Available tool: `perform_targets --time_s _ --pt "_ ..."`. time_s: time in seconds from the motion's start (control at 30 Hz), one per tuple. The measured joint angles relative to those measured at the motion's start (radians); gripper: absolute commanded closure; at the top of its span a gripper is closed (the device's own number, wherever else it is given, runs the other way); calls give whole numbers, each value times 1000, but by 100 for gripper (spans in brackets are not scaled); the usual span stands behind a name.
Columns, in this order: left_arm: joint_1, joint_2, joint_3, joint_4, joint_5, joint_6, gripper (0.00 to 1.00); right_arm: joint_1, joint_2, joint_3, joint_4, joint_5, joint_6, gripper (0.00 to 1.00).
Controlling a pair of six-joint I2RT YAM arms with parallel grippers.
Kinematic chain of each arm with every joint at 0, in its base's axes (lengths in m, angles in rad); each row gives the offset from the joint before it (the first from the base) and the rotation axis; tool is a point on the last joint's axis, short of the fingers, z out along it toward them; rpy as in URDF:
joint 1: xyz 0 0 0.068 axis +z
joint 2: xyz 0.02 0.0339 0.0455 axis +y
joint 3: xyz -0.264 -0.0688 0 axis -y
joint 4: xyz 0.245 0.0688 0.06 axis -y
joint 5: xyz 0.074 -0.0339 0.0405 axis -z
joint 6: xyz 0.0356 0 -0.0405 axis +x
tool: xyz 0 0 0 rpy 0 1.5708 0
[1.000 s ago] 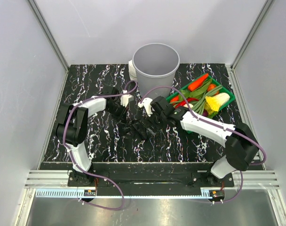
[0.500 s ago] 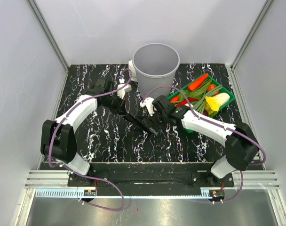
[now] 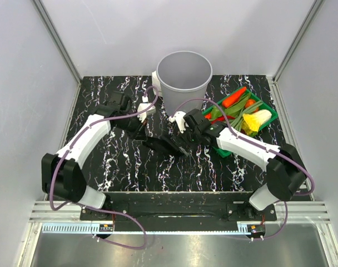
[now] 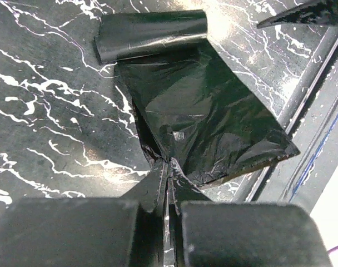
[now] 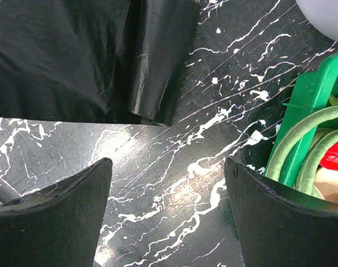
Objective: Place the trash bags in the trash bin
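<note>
The trash bags (image 4: 202, 111) are a black glossy film, partly unrolled, with the rolled end (image 4: 152, 33) lying on the marble table. My left gripper (image 4: 168, 169) is shut on the film's near edge, and in the top view this gripper (image 3: 142, 132) sits left of the bag (image 3: 159, 146). My right gripper (image 5: 166, 186) stands open over bare table, with the roll (image 5: 158, 67) just ahead of its fingers and apart from them. In the top view it (image 3: 183, 144) is at the bag's right end. The grey trash bin (image 3: 184, 78) stands upright behind both grippers.
A green basket (image 3: 268, 120) of vegetables sits right of the bin, and its wall (image 5: 302, 117) is close beside my right finger. A small white roll (image 3: 156, 78) stands at the bin's left. Metal frame rails border the table.
My left arm has stretched out and its gripper has risen with the film's edge, lifting it off the table. The right gripper has shifted slightly towards the bin, still open.
</note>
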Motion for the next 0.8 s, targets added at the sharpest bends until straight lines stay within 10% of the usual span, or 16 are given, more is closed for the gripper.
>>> perform_targets --time_s 0.8 --pt "1 -288 74 -271 -138 315 100 -13 193 121 102 96 -22 16"
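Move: The left fingers hold the loose end of the trash bag, whose roll lies roughly 12 cm to their right, 3 cm farther out and 12 cm below. From the right hand, that roll is about 4 cm left, 3 cm ahead and 8 cm down. The trash bin stands about 20 cm straight ahead of the right hand, and the green vegetable crate's middle is some 14 cm ahead and 19 cm right. Still pinching the bag, the left pulls 7 cm up, back and left; open right reaches 5 cm forward. ##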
